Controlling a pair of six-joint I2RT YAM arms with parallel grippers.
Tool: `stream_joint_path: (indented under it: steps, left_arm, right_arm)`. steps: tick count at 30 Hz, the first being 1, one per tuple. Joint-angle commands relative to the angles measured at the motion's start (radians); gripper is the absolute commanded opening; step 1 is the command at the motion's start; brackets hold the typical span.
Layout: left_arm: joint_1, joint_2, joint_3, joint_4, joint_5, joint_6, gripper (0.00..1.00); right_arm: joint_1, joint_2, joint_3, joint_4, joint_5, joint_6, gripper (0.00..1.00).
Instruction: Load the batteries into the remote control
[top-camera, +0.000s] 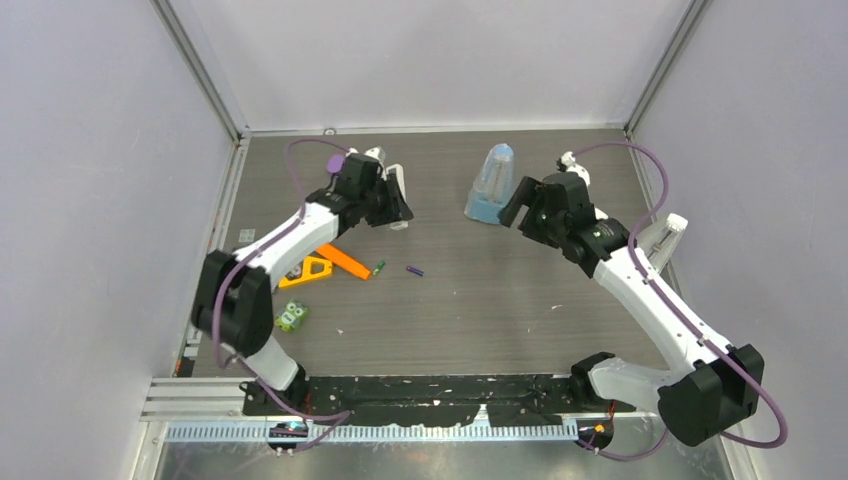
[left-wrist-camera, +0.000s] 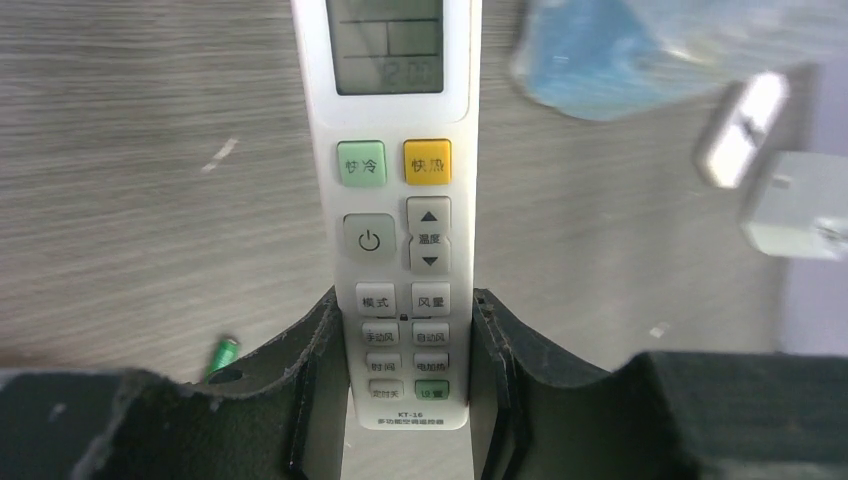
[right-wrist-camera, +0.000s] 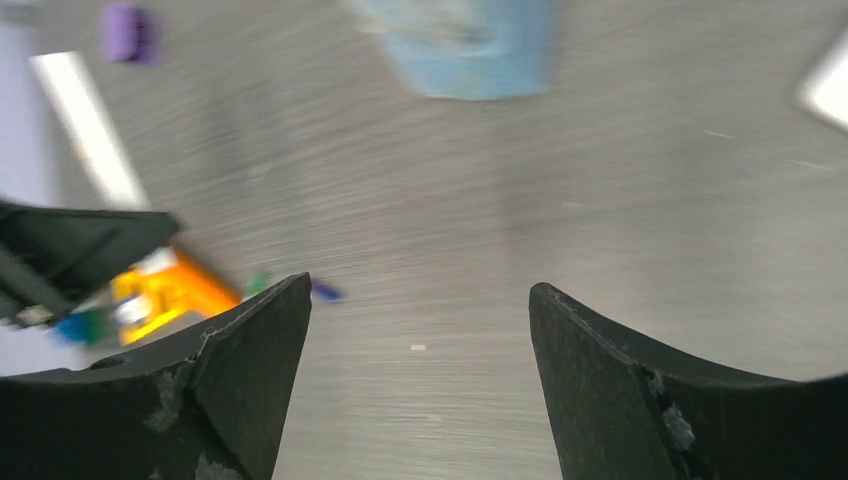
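Observation:
The white remote control (left-wrist-camera: 405, 180) faces the left wrist camera with its buttons and screen up, and my left gripper (left-wrist-camera: 405, 335) is shut on its lower end, one finger on each side edge. From above, the remote (top-camera: 399, 182) shows at the left gripper (top-camera: 390, 208), back left on the table. Two batteries lie loose mid-table, a green one (top-camera: 379, 267) and a purple one (top-camera: 414, 270). The green battery (left-wrist-camera: 222, 355) sits left of my left fingers. My right gripper (top-camera: 512, 208) (right-wrist-camera: 420, 300) hangs open over bare table with nothing between its fingers. The purple battery (right-wrist-camera: 325, 292) lies well to its left.
A pale blue translucent object (top-camera: 492, 185) stands at the back, between the two grippers. An orange piece (top-camera: 343, 261), a yellow triangle (top-camera: 306, 270) and a small green toy (top-camera: 291, 317) lie on the left. A purple knob (top-camera: 336, 162) sits behind the left gripper.

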Motion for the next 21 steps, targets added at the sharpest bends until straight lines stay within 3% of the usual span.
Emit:
stream_joint_path:
  steps: [1, 6, 13, 21]
  left_arm:
    - [-0.008, 0.150, 0.165, -0.161, -0.143, 0.068, 0.00]
    - [-0.008, 0.311, 0.324, -0.276, -0.207, 0.104, 0.00]
    - [-0.011, 0.445, 0.404, -0.375, -0.252, 0.110, 0.11]
    - [-0.024, 0.509, 0.442, -0.452, -0.325, 0.105, 0.33]
  right_arm:
    - [-0.084, 0.000, -0.008, -0.243, 0.273, -0.073, 0.84]
    - [-0.163, 0.035, -0.050, -0.248, 0.240, -0.062, 0.83]
    - [-0.222, 0.097, -0.079, -0.238, 0.239, -0.056, 0.85]
    - [-0.344, 0.173, -0.051, -0.225, 0.240, -0.043, 0.86]
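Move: The bare table where my left hand is taking the remote control lies some 16 cm below that hand, about 3 cm ahead and 4 cm to its left. The green battery is on the table roughly 2 cm back and 5 cm left, the purple battery 3 cm back and 3 cm right, and the orange torch's middle 1 cm ahead and 16 cm left. From my empty right hand that spot is about 28 cm left, 8 cm ahead and 22 cm down. Keeping the remote pinched by its lower end, buttons towards my wrist, I sink my left hand about 12 cm towards the table, easing forward, then slightly back and left, while its left side rolls up and the fingers tip down. My right hand, still open, swings some 15 cm right and 11 cm down, away from the remote, turning clockwise and tipping down. ##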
